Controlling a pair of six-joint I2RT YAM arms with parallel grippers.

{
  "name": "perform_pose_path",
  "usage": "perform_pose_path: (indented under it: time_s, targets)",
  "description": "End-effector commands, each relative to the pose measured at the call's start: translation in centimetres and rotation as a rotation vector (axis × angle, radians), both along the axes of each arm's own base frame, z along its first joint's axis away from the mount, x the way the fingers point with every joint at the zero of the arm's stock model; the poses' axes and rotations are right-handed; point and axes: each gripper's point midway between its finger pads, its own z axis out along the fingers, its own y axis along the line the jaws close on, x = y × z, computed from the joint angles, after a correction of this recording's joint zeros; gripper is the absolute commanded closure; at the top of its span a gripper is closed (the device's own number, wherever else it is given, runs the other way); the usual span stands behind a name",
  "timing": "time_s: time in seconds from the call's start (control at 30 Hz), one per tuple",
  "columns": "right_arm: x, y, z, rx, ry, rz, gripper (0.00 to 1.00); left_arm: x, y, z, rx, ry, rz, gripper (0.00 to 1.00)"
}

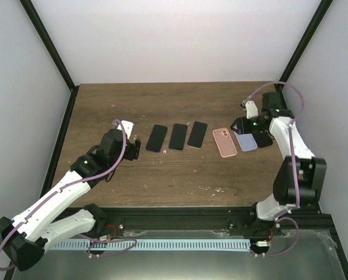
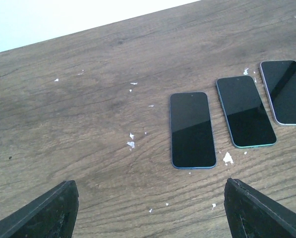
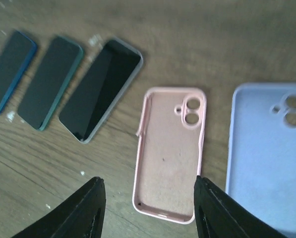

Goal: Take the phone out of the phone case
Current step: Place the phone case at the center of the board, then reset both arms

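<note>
Three dark-screened phones lie face up in a row mid-table: left (image 1: 156, 138), middle (image 1: 178, 136), right (image 1: 197, 134). They show in the left wrist view (image 2: 191, 130), (image 2: 245, 111), (image 2: 286, 91) and the right wrist view (image 3: 10, 70), (image 3: 49, 82), (image 3: 99, 89). An empty pink case (image 1: 224, 142) (image 3: 170, 153) lies open side up beside a lavender case (image 1: 245, 140) (image 3: 269, 153). My left gripper (image 1: 133, 149) (image 2: 150, 218) is open and empty, just left of the phones. My right gripper (image 1: 242, 125) (image 3: 148, 213) is open and empty, over the pink case.
A dark case-like object (image 1: 262, 140) lies right of the lavender case, partly under my right arm. Small white flecks (image 2: 131, 144) dot the wooden table (image 1: 162, 105). White walls with black frame posts close in the back and both sides.
</note>
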Motion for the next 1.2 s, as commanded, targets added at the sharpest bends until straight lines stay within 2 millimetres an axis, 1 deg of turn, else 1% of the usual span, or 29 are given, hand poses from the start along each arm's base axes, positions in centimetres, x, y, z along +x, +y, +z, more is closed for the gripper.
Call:
perform_pose_path:
  time_s: [0.0, 0.07, 0.13, 0.17, 0.23, 0.27, 0.33, 0.4, 0.47, 0.53, 0.57, 0.67, 0.77, 0.9, 1.0, 1.17]
  targets:
    - [0.1, 0.4, 7.2, -0.006, -0.27, 0.037, 0.48, 0.4, 0.6, -0.1, 0.007, -0.006, 0.04, 0.18]
    - [0.1, 0.0, 10.8, -0.026, -0.401, 0.002, 0.45, 0.5, 0.9, 0.0, 0.014, -0.013, 0.059, 0.18]
    - [-0.1, -0.3, 14.3, -0.033, -0.539, -0.043, 0.39, 0.6, 1.3, 0.2, 0.018, -0.021, 0.08, 0.17]
    - [-0.3, -0.4, 15.9, -0.023, -0.605, -0.069, 0.31, 0.7, 1.7, 0.3, 0.022, -0.03, 0.102, 0.17]
    - [-1.4, -0.4, 18.5, 0.003, -0.734, -0.1, 0.03, 0.8, 2.3, 0.7, 0.024, -0.045, 0.133, 0.16]
    - [-1.9, 0.0, 19.3, 0.025, -0.799, -0.096, 0.0, 0.7, 2.6, 1.0, 0.021, -0.058, 0.148, 0.14]
    - [-3.4, 0.7, 20.8, 0.07, -0.893, -0.074, 0.0, 0.8, 2.8, 1.6, 0.004, -0.08, 0.161, 0.13]
    - [-4.6, 0.7, 22.1, 0.1, -0.965, -0.102, 0.0, 0.9, 2.9, 2.2, -0.021, -0.095, 0.18, 0.12]
    - [-4.6, -0.2, 22.6, 0.108, -0.973, -0.181, 0.0, 1.1, 2.9, 2.7, -0.029, -0.109, 0.196, 0.15]
    - [-4.0, -2.3, 22.6, 0.088, -0.971, -0.325, 0.0, 1.3, 3.4, 3.2, -0.029, -0.122, 0.228, 0.15]
    - [-4.0, -3.0, 22.6, 0.085, -0.969, -0.371, 0.0, 1.3, 3.7, 3.5, -0.031, -0.129, 0.246, 0.15]
    - [-4.4, -3.8, 22.8, 0.091, -0.98, -0.431, 0.0, 1.1, 5.0, 4.7, -0.041, -0.177, 0.312, 0.15]
    - [-4.6, -3.7, 22.8, 0.093, -0.971, -0.423, 0.0, 0.6, 6.4, 6.1, -0.071, -0.244, 0.375, 0.15]
    - [-4.8, -2.1, 22.2, 0.117, -0.954, -0.326, 0.0, -0.1, 7.3, 7.3, -0.11, -0.309, 0.392, 0.14]
    - [-4.9, -0.9, 21.4, 0.15, -0.932, -0.262, 0.0, -0.4, 7.6, 7.6, -0.12, -0.327, 0.394, 0.14]
    - [-4.6, -0.7, 20.8, 0.163, -0.909, -0.255, 0.0, -0.6, 7.9, 7.9, -0.126, -0.34, 0.399, 0.14]
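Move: The right hand, just clear of the pink case it set down, has that case about 7 cm to its left, level with it fore and aft and some 10 cm below. At the same depth, the lavender case lies about 2 cm right and 2 cm ahead, the black case 10 cm right and 2 cm ahead, and the nearest phone some 19 cm left and 4 cm ahead. From the left hand, the pink case is roughly 47 cm right, 10 cm ahead and 19 cm down. Heading up and away from the pink case, the empty right hand climbs fast by some 21 cm and draws back a little. Its fingers swing up about 50 degrees to point nearly forward while opening from half to fully wide. The left hand, still empty and open, withdraws to the left, then up too, about 8 cm each way, turning counter-clockwise and tipping up. ##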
